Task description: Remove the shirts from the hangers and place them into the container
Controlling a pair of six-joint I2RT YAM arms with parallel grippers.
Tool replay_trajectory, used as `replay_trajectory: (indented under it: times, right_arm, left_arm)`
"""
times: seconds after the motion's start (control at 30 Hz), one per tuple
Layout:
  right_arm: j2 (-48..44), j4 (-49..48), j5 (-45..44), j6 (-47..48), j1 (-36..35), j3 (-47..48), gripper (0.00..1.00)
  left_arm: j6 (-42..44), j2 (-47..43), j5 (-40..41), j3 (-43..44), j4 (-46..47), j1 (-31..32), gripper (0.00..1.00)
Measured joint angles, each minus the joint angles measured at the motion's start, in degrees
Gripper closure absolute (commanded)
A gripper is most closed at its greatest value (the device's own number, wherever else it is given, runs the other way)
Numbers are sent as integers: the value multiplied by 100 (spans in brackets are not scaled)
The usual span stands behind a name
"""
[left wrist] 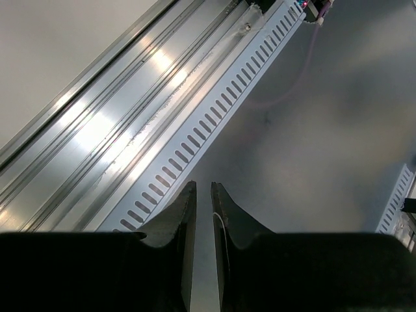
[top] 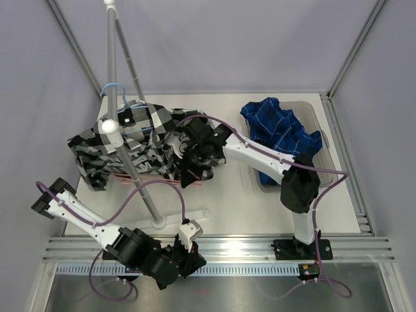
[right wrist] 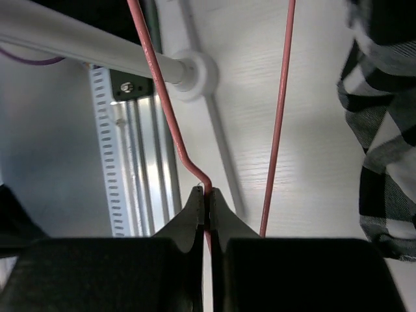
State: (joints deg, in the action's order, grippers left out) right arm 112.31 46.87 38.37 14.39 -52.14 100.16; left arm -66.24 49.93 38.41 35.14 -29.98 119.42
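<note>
The black, white and grey check shirt (top: 130, 146) lies bunched at the left of the table round the rack, and its edge shows in the right wrist view (right wrist: 383, 130). A pink hanger (top: 130, 177) pokes out under it. My right gripper (top: 188, 170) is shut on the pink hanger's wire (right wrist: 281, 97), pinched at the fingertips (right wrist: 208, 192). The light blue hanger (top: 108, 87) hooks over the rack above the shirt. The blue plaid shirt (top: 279, 133) lies in the see-through container (top: 316, 116) at the right. My left gripper (top: 194, 261) (left wrist: 203, 185) hangs over the near rail, jaws a little apart with nothing between them.
A grey rack pole (top: 130, 166) slants across the shirt to its foot (top: 185, 218) on the table; its pole (right wrist: 78, 45) passes close to my right gripper. Metal rails (top: 260, 247) run along the near edge. Grey walls close in the sides.
</note>
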Motion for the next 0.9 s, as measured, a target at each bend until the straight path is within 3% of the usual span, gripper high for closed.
replay_trajectory:
  times: [0.37,0.7,0.9]
  right_arm:
    - [273,1526,1191,616,-116,1067,100]
    - [664,2004,1231,822,42,1823,100]
    - [885,2271,1235,942,216,2297,100]
  left_arm:
    - [345,-90,44,4,199,0,84]
    - [1080,1364,37,970,247,7,84]
    - [1069,468,48,404,501,7,84]
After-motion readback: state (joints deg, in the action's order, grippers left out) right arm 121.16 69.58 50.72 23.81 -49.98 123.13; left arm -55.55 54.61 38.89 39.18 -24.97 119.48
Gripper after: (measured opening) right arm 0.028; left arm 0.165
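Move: The right hand already has the pink hanger pinched in its shut fingers, the hanger reaching off to the left; the rack's front post stands about 15 cm to this hand's left and 9 cm nearer the base. The hanging plaid shirt's middle is some 15 cm left and 5 cm ahead, and the blue hanger on the rail about 15 cm left, level fore and aft, some 27 cm higher. From the empty left hand, the post is roughly 17 cm ahead and 16 cm left. Keeping its grip on the pink hanger, the right hand rises about 5 cm beside the rack's front post, most of that early, drawing back some 4.5 cm as it climbs and then swinging forward again by about 3.5 cm, with the wrist turning roughly 10 degrees counter-clockwise and tilting a little on the way back. Meanwhile the empty left hand swings nearly 4 cm to its right and slightly back, away from the post, and then starts to return, ending about 2 cm higher, its fingers still nearly shut. ##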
